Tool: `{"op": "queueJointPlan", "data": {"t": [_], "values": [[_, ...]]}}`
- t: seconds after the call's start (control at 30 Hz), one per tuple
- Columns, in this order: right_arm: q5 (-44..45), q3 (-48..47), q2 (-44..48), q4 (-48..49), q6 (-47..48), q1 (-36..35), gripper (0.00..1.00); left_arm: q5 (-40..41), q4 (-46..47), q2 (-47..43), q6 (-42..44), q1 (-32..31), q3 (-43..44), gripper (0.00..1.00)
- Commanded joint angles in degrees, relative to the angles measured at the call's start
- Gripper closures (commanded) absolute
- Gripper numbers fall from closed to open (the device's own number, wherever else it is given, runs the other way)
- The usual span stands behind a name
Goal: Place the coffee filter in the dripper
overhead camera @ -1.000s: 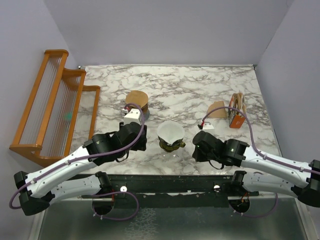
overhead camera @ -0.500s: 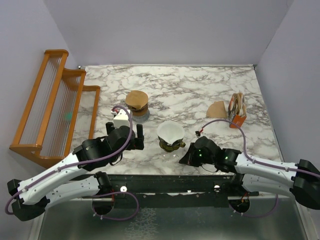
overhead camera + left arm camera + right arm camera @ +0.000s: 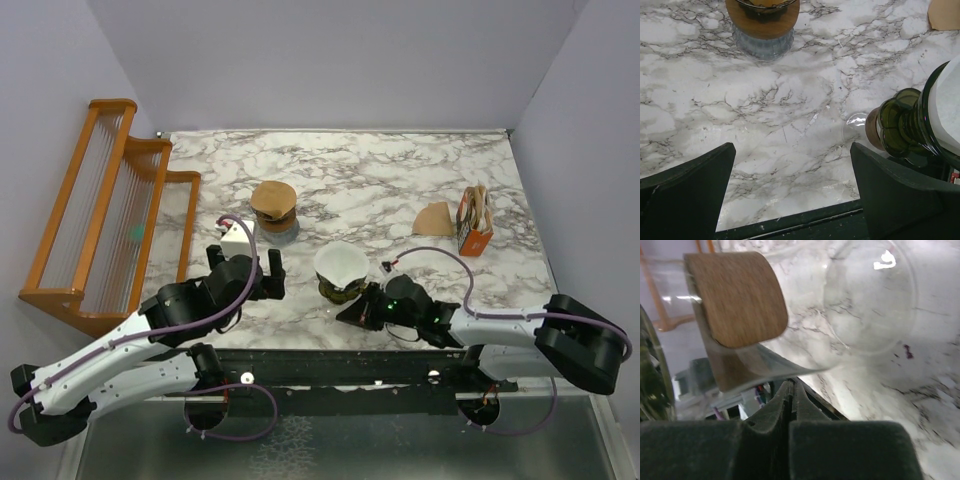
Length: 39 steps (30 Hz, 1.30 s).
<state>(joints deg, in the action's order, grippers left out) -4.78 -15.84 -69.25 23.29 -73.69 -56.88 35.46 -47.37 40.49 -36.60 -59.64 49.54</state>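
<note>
The dark olive-green dripper [image 3: 341,290] stands near the table's front edge. The white coffee filter [image 3: 340,263] sits in its mouth, rim up. In the left wrist view the dripper [image 3: 905,120] and the filter [image 3: 951,112] fill the right edge. My left gripper [image 3: 243,262] is left of the dripper and apart from it. It is open [image 3: 792,150] over bare marble with nothing between its fingers. My right gripper [image 3: 348,312] is shut and empty, its tip just in front of the dripper's base. In the right wrist view its shut tip [image 3: 791,386] points under a clear glass cup [image 3: 865,300].
The glass cup [image 3: 856,127] with a brown wooden band [image 3: 735,300] sits against the dripper's base. A brown disc on a grey stand [image 3: 273,208] is behind my left gripper. A flat tan paper [image 3: 433,217] and an orange holder [image 3: 473,225] lie far right. A wooden rack [image 3: 110,200] is on the left.
My left gripper opened wide and drew back to the left, away from the dripper. My right arm slid left along the front edge, staying shut. The filter stayed in the dripper.
</note>
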Motion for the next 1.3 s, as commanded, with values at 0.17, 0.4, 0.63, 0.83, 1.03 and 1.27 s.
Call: {"op": "queueJointPlan", "data": {"t": [0.17, 0.4, 0.63, 0.83, 1.03, 1.27], "values": [[0.7, 2.1, -10.0, 23.3, -8.6, 0.3, 0.99, 3.0, 1.5, -2.7, 2.0, 0.2, -1.1, 0.01], [9.3, 2.5, -14.5, 30.6, -11.1, 0.3, 1.0, 3.2, 2.3, -4.7, 1.7, 0.2, -2.2, 0.01], [13.3, -0.4, -22.2, 35.5, -12.5, 0.5, 1.0, 2.9, 2.7, -4.0, 1.8, 0.2, -2.5, 0.01], [13.4, -3.9, -29.0, 40.0, -12.8, 3.1, 1.0, 2.8, 2.8, -3.9, 1.7, 0.2, -2.6, 0.01], [10.7, -9.7, -32.8, 38.0, -8.5, 7.3, 1.0, 3.1, 2.9, -5.2, 1.5, 0.2, -2.8, 0.01], [7.3, -14.8, -37.0, 36.2, -5.5, 12.9, 0.99, 3.3, 3.0, -5.3, 1.5, 0.2, -2.9, 0.01]]}}
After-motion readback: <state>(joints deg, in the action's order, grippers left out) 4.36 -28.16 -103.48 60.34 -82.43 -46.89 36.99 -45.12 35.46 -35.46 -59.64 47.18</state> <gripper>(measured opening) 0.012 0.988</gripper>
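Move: The glass carafe, with the green dripper and white filter on top, stands about 6 cm ahead of the shut right fingers, neither left nor right, its middle some 2 cm above them; the dripper's middle is about 11 cm up, straight over the carafe. The other carafe, with the brown filter, stands some 24 cm ahead and 16 cm left of the right hand. From the left hand, the green dripper's carafe lies about 20 cm right, level with it fore and aft, and 13 cm below. The right hand, fingers still shut, first slips about 2 cm left along the near side of the glass carafe, then drives forward, slowly at first and then faster, some 15 cm in all, drifting a little farther left at low height. The fingers bear on the lower glass and push the carafe outward over the table, while the wrist swings some 20 degrees clockwise so that the fingertips point more forward. ##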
